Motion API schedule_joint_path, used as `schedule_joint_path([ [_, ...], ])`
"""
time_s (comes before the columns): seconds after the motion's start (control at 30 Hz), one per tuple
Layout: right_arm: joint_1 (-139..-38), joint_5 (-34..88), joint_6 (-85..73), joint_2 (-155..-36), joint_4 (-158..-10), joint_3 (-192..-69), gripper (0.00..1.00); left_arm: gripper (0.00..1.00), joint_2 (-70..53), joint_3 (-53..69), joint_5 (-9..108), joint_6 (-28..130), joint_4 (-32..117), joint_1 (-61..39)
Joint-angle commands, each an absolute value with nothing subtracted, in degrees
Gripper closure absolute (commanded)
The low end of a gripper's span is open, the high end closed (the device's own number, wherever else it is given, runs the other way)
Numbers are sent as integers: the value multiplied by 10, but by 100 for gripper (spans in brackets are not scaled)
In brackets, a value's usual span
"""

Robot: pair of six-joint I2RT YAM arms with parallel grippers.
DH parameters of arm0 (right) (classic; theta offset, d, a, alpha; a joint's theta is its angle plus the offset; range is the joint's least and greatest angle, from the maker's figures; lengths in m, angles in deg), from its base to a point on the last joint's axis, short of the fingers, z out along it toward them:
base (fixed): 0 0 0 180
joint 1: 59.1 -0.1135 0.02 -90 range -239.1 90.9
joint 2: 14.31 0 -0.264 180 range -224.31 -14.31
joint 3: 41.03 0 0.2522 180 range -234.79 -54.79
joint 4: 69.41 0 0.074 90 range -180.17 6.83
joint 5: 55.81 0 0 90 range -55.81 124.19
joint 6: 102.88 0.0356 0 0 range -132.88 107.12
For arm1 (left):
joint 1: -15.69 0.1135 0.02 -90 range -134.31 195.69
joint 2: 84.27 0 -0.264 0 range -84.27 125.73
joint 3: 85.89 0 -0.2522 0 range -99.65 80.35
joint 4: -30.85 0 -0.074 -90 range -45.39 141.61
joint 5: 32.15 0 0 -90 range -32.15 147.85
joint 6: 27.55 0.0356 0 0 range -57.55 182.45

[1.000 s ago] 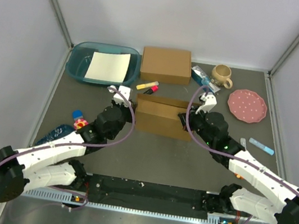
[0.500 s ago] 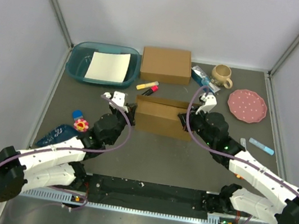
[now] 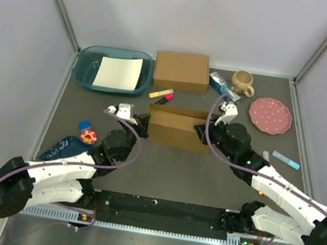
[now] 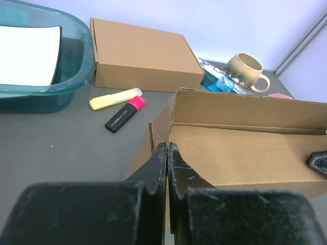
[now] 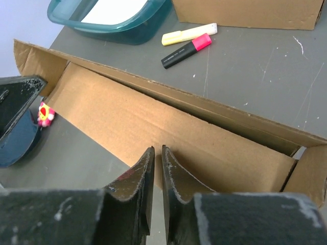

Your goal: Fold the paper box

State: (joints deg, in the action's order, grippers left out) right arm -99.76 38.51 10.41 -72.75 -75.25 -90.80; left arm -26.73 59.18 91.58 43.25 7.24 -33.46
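Observation:
The paper box (image 3: 177, 129) is held up above mid-table as a shallow brown tray with its walls standing up; its bare inside shows in both wrist views (image 4: 240, 153) (image 5: 168, 132). At its left end sits my left gripper (image 3: 142, 121), shut, with the tips (image 4: 167, 148) right against the edge of the end wall. I cannot see any cardboard between the jaws. At the right end my right gripper (image 3: 201, 130) has its jaws a narrow slit apart (image 5: 157, 149), in line with the rim of the near wall.
A second, closed brown box (image 3: 181, 71) stands behind, and a yellow highlighter (image 3: 161, 92) and a pink one (image 3: 166, 99) lie between the two boxes. Back left is a blue basin (image 3: 84, 67) holding white paper. A mug (image 3: 243, 81) and a pink plate (image 3: 270, 115) are back right. A small toy (image 3: 88, 137) lies at the left.
My left arm has stayed at the box's left end, still shut. The right jaws have parted by a slit. The paper box has stayed in place.

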Motion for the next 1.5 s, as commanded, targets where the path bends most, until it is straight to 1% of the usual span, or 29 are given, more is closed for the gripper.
schedule_joint_path([
  [0.0,-1004,368,115,-711,-826,-925,82,100,-227,637,929,420,210,-337],
  [0.07,-1004,364,116,-702,-831,-936,76,100,-225,637,933,420,211,-337],
  [0.1,-1003,362,117,-698,-846,-939,71,100,-226,634,934,420,213,-337],
  [0.2,-1004,357,123,-682,-860,-952,64,100,-224,628,936,421,221,-338],
  [0.3,-1004,345,130,-663,-879,-970,61,100,-223,624,940,421,225,-337],
  [0.47,-1004,347,125,-633,-939,-1019,60,100,-222,619,944,426,229,-338],
  [0.6,-1004,371,109,-601,-978,-1049,58,100,-219,615,945,432,231,-339],
  [0.7,-1004,407,90,-584,-1016,-1066,58,100,-214,611,945,436,232,-339],
  [0.8,-1002,490,61,-574,-1047,-1060,59,100,-213,608,943,437,232,-340],
  [0.83,-1003,521,57,-575,-1049,-1057,60,100,-215,608,943,439,232,-341],
  [0.93,-1000,540,53,-585,-1049,-1038,62,100,-213,608,944,440,231,-341],
  [1.23,-975,537,60,-639,-1007,-1015,59,100,-218,608,941,441,231,-342],
  [1.47,-954,534,59,-659,-993,-1015,59,100,-222,609,940,440,231,-343],
])
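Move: The box's open right end flap is about 7 cm to the right of the right hand, 2 cm ahead and a few centimetres lower. Two markers lie on the table about 17 cm ahead of that hand and 14 cm to its left, the blue packet some 24 cm ahead and 7 cm right. From the left hand, at the box's left end, that flap is about 24 cm right and 1 cm ahead. The right hand opens, arcs back and up some 10 cm, then right, forward and down around the end flap. ##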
